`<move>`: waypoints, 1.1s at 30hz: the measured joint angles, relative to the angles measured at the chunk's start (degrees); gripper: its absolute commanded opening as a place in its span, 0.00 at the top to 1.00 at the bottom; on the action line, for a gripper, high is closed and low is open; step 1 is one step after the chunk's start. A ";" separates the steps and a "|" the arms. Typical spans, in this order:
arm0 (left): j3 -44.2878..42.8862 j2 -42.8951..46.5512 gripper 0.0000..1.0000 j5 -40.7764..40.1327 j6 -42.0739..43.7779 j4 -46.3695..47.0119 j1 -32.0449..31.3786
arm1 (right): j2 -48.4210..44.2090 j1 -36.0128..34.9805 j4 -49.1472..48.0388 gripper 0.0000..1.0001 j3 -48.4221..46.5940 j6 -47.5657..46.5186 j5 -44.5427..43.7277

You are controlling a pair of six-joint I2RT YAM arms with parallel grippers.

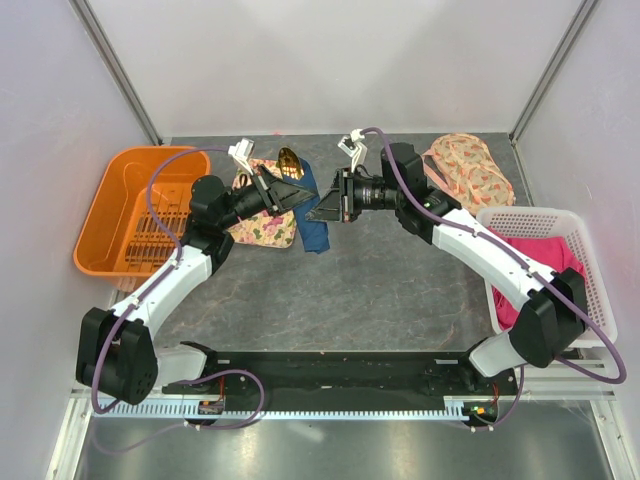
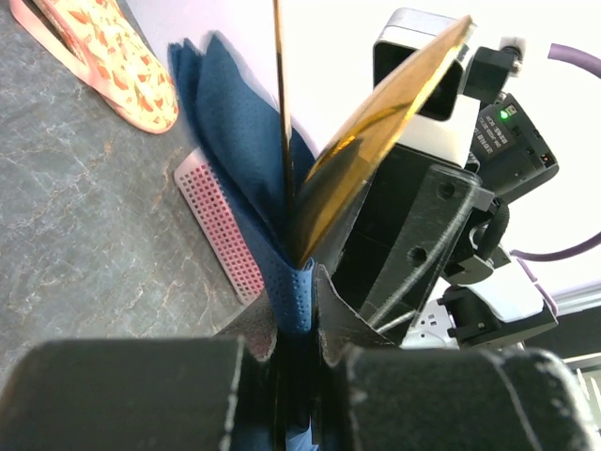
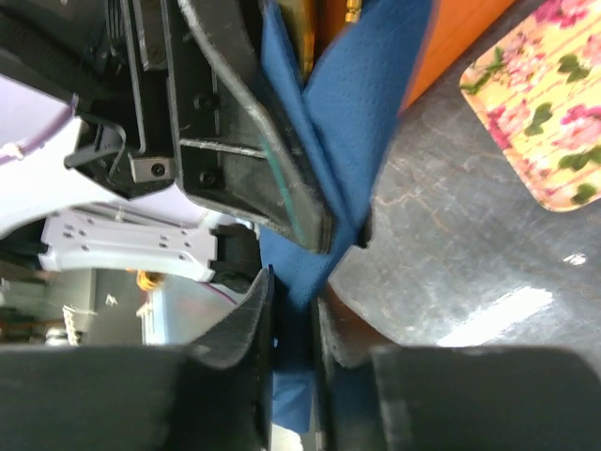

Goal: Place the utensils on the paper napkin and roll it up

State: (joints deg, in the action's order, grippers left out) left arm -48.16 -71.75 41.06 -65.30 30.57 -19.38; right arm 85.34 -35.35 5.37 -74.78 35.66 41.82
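Observation:
The navy paper napkin (image 1: 314, 208) is folded around the gold utensils and held up off the table between both grippers. My left gripper (image 1: 300, 193) is shut on the napkin (image 2: 299, 296), with a gold spoon (image 2: 376, 141) and a slim gold handle (image 2: 281, 103) sticking out of the fold. The spoon's bowl (image 1: 289, 159) shows above the left gripper in the top view. My right gripper (image 1: 328, 207) is shut on the napkin's other side (image 3: 310, 282), touching close to the left fingers (image 3: 272, 160).
The floral tray (image 1: 268, 222) lies under the left gripper. An orange basket (image 1: 125, 205) stands at the left. A white basket (image 1: 590, 270) with pink cloth stands at the right. A floral oven mitt (image 1: 467, 170) lies at the back right.

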 measured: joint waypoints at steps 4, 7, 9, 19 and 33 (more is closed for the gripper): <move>0.00 0.00 0.98 0.79 0.02 0.83 0.02 | 0.00 0.28 -1.49 1.00 0.74 2.27 0.85; 0.00 0.00 0.92 1.05 0.02 1.07 0.09 | 0.00 0.35 -2.32 1.00 1.07 3.06 1.27; 0.00 0.00 0.74 1.07 0.02 1.07 0.13 | 0.00 0.37 -2.84 1.00 1.31 3.45 1.38; 0.00 2.40 0.37 0.96 1.29 -1.16 0.83 | 0.00 0.79 -8.00 1.00 4.52 6.64 1.42; 6.01 5.46 0.13 1.97 1.46 1.77 2.10 | -0.63 3.58 -17.57 1.00 5.57 14.43 0.72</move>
State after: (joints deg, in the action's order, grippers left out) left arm -42.15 -66.28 43.03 -63.83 32.34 -17.28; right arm 84.71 -31.77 -12.21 -69.21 50.09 42.54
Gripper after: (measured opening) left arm 0.856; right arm 0.035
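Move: The upright napkin roll is already in the left fingers, its middle roughly 2 cm below and 1 cm back from them. From the right hand's closing fingers, that middle is about 1 cm ahead, 1 cm left and 1 cm up. The floral board lies about 5 cm ahead, 9 cm left and 30 cm below the left hand; the orange basket is some 3 cm ahead, 34 cm left and 25 cm below it. Right fingers finish closing on the roll; left opens wide, backing off about 2 cm as right lifts similarly, forward. ##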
